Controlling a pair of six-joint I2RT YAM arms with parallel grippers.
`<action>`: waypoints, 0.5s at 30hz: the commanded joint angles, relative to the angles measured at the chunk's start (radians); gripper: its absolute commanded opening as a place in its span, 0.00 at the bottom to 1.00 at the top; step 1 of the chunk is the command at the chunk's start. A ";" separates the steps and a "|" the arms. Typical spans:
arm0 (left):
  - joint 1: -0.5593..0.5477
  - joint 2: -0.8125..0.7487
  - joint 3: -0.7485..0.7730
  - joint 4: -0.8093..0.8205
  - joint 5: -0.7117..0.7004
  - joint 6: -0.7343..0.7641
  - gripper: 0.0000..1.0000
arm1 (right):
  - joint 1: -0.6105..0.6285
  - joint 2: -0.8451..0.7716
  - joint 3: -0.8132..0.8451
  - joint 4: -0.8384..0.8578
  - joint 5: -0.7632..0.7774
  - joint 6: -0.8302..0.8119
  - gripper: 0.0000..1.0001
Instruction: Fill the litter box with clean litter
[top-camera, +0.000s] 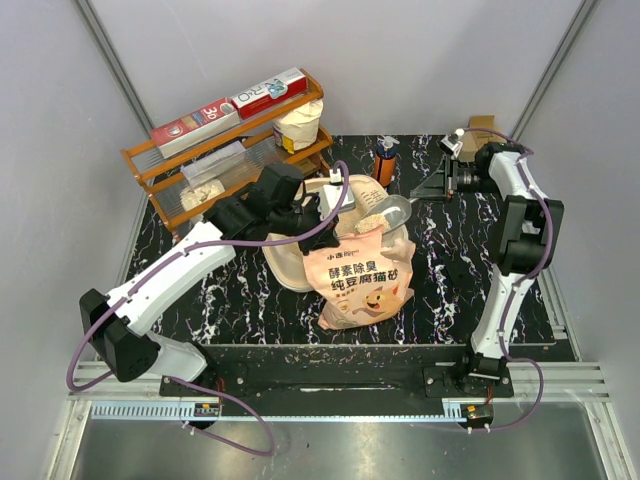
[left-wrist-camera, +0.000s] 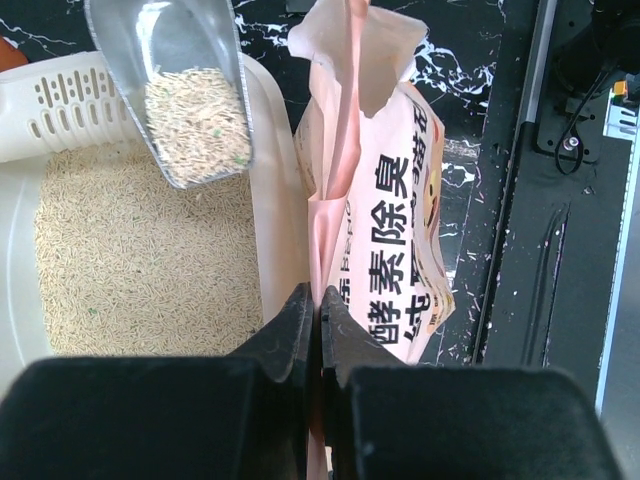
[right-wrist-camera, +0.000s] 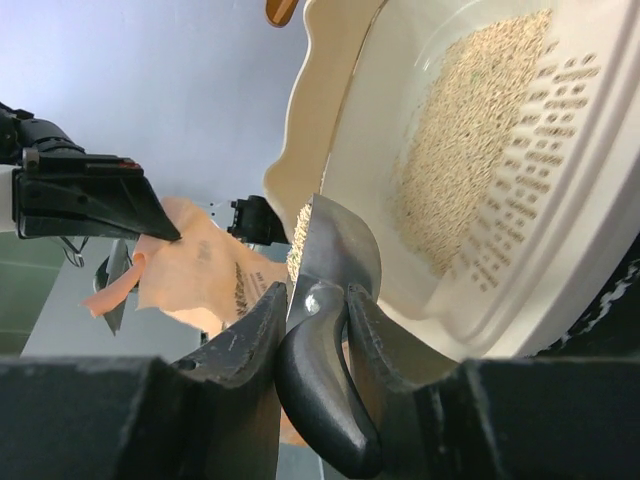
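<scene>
The cream litter box (top-camera: 287, 268) lies behind the peach-orange bag (top-camera: 366, 280) and is partly hidden by it. Clean litter (left-wrist-camera: 130, 262) covers the box floor up to the slotted end (left-wrist-camera: 62, 98). My left gripper (left-wrist-camera: 320, 302) is shut on the bag's (left-wrist-camera: 405, 215) upper edge, which stands open beside the box rim (left-wrist-camera: 280, 210). My right gripper (right-wrist-camera: 316, 300) is shut on the black handle (right-wrist-camera: 322, 395) of a metal scoop (left-wrist-camera: 190, 110). The scoop holds a heap of litter and hangs over the box (right-wrist-camera: 345, 150), near the bag's mouth.
An orange wooden rack (top-camera: 232, 152) with boxes and a white sack (top-camera: 298, 124) stands at the back left. An orange bottle (top-camera: 385, 160) is behind the bag. A small cardboard box (top-camera: 482, 124) sits at the back right, by the right arm (top-camera: 515, 230).
</scene>
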 joint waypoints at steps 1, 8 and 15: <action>0.007 0.013 -0.005 -0.046 0.004 0.016 0.00 | 0.015 0.075 0.140 -0.271 -0.226 -0.025 0.00; 0.006 0.012 -0.014 -0.055 -0.013 0.006 0.00 | 0.022 0.167 0.241 -0.271 -0.199 -0.030 0.00; 0.006 0.012 -0.017 -0.056 -0.010 0.010 0.00 | 0.054 0.184 0.323 -0.268 -0.140 -0.057 0.00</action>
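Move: The right hand holds the litter-filled scoop pointing left; the litter box's middle lies about 22 cm to its left, 6 cm back and 14 cm below. The litter bag stands some 17 cm left and 18 cm back, the orange bottle 11 cm left and 7 cm ahead. From the left hand, still pinching the bag's top, the box's middle is roughly 9 cm ahead, 2 cm right and 20 cm down. The right hand carries the loaded scoop about 5 cm forward and 2 down, farther over the litter box. ##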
